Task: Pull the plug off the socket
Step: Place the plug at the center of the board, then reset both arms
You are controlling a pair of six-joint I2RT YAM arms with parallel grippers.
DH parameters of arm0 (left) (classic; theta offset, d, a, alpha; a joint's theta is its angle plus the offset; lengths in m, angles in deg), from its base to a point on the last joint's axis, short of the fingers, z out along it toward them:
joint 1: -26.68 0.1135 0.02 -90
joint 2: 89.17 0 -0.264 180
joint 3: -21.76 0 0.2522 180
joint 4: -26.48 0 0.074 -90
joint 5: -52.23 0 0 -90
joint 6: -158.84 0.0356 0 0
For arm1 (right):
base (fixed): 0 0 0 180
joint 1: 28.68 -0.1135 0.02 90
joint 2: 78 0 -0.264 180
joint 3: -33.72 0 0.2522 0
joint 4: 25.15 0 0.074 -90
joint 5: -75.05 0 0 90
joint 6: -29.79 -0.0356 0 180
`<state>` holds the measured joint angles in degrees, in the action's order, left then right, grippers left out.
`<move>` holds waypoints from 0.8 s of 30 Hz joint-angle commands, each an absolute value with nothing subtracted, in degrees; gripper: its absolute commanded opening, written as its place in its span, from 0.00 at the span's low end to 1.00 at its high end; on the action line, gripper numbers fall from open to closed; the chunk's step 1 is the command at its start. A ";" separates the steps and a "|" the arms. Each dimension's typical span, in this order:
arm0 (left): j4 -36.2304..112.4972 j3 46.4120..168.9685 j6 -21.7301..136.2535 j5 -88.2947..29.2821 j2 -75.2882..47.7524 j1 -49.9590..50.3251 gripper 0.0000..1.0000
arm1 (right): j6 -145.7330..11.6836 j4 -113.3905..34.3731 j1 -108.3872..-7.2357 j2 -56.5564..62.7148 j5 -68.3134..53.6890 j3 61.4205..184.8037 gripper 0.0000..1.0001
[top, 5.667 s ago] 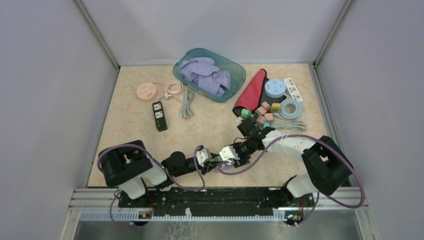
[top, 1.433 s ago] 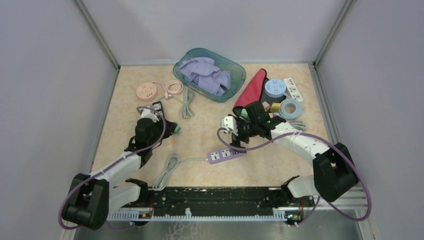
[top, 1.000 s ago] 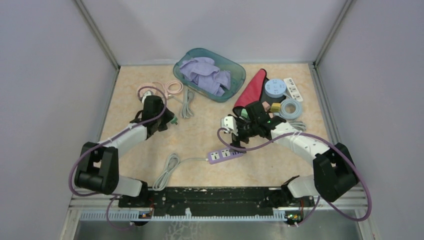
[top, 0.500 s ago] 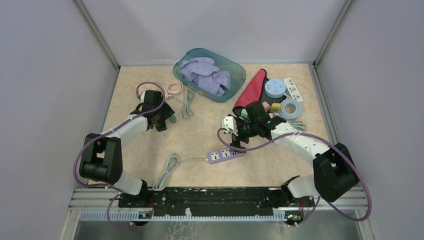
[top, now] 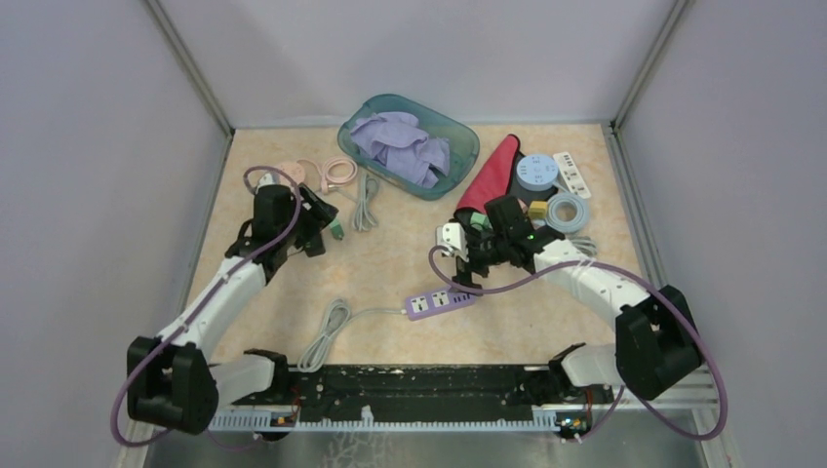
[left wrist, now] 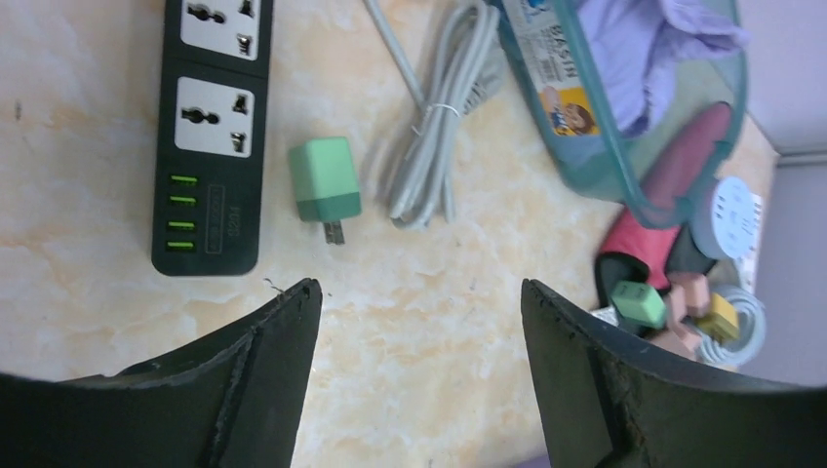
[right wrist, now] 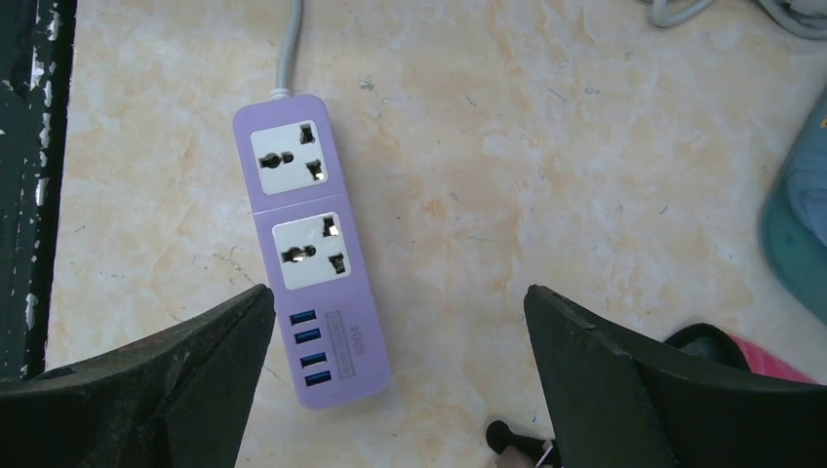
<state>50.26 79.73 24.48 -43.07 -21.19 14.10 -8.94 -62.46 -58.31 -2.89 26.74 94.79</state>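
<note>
A small green plug (left wrist: 325,180) lies loose on the table, prongs toward me, just right of a black power strip (left wrist: 210,146). My left gripper (left wrist: 419,288) hovers open a little short of it, with only bare table between the fingers. In the top view the plug (top: 334,232) shows beside the left gripper (top: 317,226), which covers most of the black strip. The purple socket strip (right wrist: 312,249) lies flat with both outlets empty. My right gripper (right wrist: 400,292) stands wide open above its USB end; the top view shows that gripper (top: 460,263) over the strip (top: 440,302).
A teal bin (top: 458,136) of purple cloth sits at the back. A grey cord bundle (top: 365,200) and a pink round socket (top: 288,175) lie near the left gripper. A red pouch (top: 492,175), blue disc (top: 536,172), coiled cable (top: 568,212) and small blocks crowd the right. The purple strip's grey cord (top: 330,333) lies near the front.
My left gripper has opened and let go of the green plug, which now lies beside the black strip. The left arm has swung slightly left. The right arm has hardly moved.
</note>
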 commanded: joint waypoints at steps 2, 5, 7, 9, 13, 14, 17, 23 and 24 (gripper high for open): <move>46.20 75.28 24.57 -36.76 -29.87 14.38 0.85 | -9.21 -61.23 -56.66 -6.06 30.32 95.19 0.99; 45.08 73.54 24.93 -32.88 -34.93 14.38 1.00 | -9.85 -61.21 -55.35 -7.41 32.20 95.28 0.99; 44.68 72.79 25.21 -30.44 -38.15 14.42 1.00 | -11.21 -61.04 -54.15 -8.67 34.08 95.65 0.99; 44.51 72.68 25.40 -28.14 -41.40 14.38 1.00 | -13.08 -60.82 -52.30 -10.25 36.24 96.17 0.99; 45.18 74.56 27.26 -22.78 -47.93 14.38 1.00 | -21.04 -60.12 -48.05 -13.84 39.71 98.79 0.99; 45.38 75.37 28.02 -21.53 -49.24 14.38 1.00 | -23.56 -60.92 -47.22 -14.32 39.91 100.34 0.99; 45.64 78.27 30.80 -18.14 -52.67 14.42 1.00 | -32.44 -64.12 -45.83 -14.89 36.93 107.01 0.99; 46.81 86.04 36.52 -11.59 -55.84 14.38 1.00 | -42.17 -71.65 -45.10 -15.02 29.29 121.04 0.99; 46.85 87.18 37.06 -10.57 -56.05 14.38 1.00 | -43.00 -73.61 -45.05 -15.02 28.02 123.53 0.99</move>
<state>47.07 82.28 32.29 -17.23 -54.54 14.10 -35.02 -67.75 -45.61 -12.75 32.40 114.37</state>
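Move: The green plug already lies free on the table, about 3 cm ahead, 1 cm left and 9 cm below the left hand. The black power strip lies 5 cm left of the plug and level with it; the grey cord bundle is 5 cm farther out and 6 cm right of the plug. From the right hand, the purple power strip lies some 4 cm back, 6 cm left and 8 cm below; the nearest pink plug is roughly 8 cm ahead, 6 cm right, equally low. Lift the empty left gripper up and back away from the green plug, about 21 cm up and 11 cm back, drifting right, speeding up while its fingers tip up some 40 degrees, swing clockwise and open fully. Raise the empty, wide-open right gripper nearly straight up off the purple strip's area, slowly first and then fast, tilting its fingers up and turning them clockwise. ##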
